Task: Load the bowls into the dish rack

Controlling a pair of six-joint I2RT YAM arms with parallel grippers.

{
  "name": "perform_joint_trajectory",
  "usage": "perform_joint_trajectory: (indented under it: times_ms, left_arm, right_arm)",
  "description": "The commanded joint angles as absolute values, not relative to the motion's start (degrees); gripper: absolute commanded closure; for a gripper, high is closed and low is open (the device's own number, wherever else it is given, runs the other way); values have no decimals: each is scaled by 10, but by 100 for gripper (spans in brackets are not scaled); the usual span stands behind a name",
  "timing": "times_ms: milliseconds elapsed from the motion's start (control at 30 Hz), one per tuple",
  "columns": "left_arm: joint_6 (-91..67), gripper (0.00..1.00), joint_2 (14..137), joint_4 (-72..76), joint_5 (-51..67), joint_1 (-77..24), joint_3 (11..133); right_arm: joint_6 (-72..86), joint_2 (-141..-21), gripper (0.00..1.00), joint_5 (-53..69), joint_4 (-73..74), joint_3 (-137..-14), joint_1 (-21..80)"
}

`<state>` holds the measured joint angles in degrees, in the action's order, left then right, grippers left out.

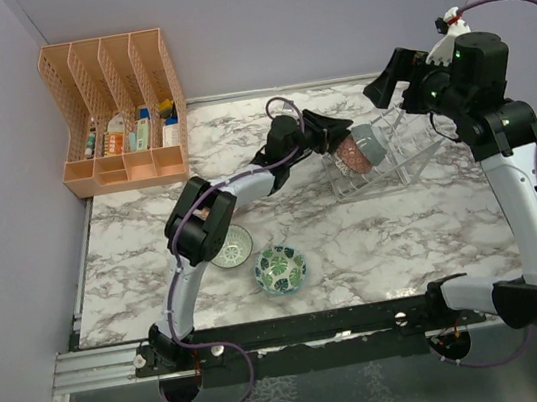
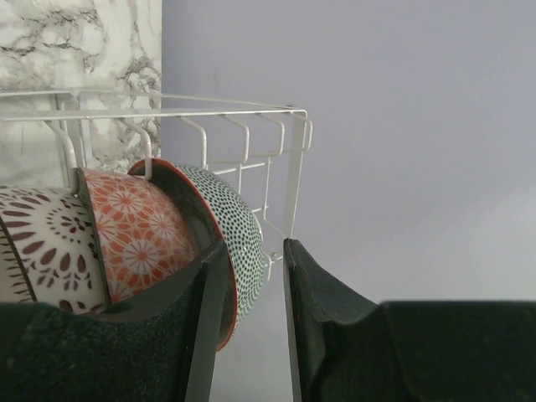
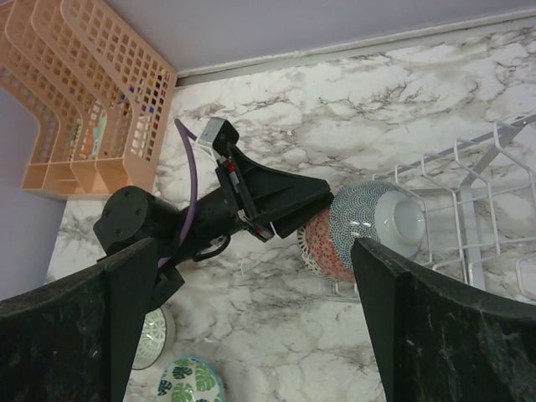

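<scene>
Three bowls stand on edge in the clear dish rack: a brown-patterned white bowl, an orange-red bowl and a dark dotted bowl on the outside. My left gripper straddles the dotted bowl's rim. Its jaws are parted, and a gap shows between the rim and the right finger. On the marble near the left arm lie a white lattice bowl and a leaf-print bowl. My right gripper hangs wide open above the rack's far side, holding nothing.
An orange plastic file organiser with small items stands at the back left against the wall. The left arm stretches across the table's middle toward the rack. Grey walls close in on the left, back and right.
</scene>
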<state>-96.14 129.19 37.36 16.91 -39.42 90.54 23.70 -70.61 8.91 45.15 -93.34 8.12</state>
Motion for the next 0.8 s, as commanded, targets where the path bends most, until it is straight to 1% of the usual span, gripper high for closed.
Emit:
perform_joint_trajectory:
  times_ms: [0,267,400,500,600,700,767]
  left_arm:
    - [-935,64,1233,367,183,-385,900]
    - [-867,51,1172,307,181,-360,869]
    - [-854,48,1144,296,189,-345,837]
    - [-819,45,1101,272,180,-331,799]
    - [-756,39,1053,213,170,-308,779]
    - [-657,29,999,100,143,-285,753]
    - [-584,23,961,23,104,-276,752]
  right_arm:
    - [235,-692,0,106,437,-929,77]
    - [237,-688,1,115,435,-926,77]
    - [238,-686,0,118,434,-925,77]
    - [236,-685,0,120,435,-925,77]
    - [233,-686,1,128,440,-928,77]
    - [232,-683,0,129,442,-926,77]
    - [231,-680,0,130,443,-924,77]
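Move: Some 33 cm to the left hand's left, about 8 cm back and 16 cm below, lies the orange flower bowl. The pale green bowl sits 12 cm nearer the base than that one, while the leaf-patterned bowl is roughly 20 cm left and 28 cm back of the hand. Just by the fingertips, the grey speckled bowl leans in the rack, about 5 cm right, 3 cm back, 7 cm below. From the right hand the orange bowl lies about 41 cm left, 2 cm ahead, 33 cm below. Backing out of the dish rack, the left hand leaves the grey speckled bowl and sweeps left about 13 cm towards the orange bowl, gathering speed. It climbs nearly 6 cm on the way and then sinks about 2, rolling some 20 degrees with its left side rising, while the already parted fingers open to roughly twice their gap. ##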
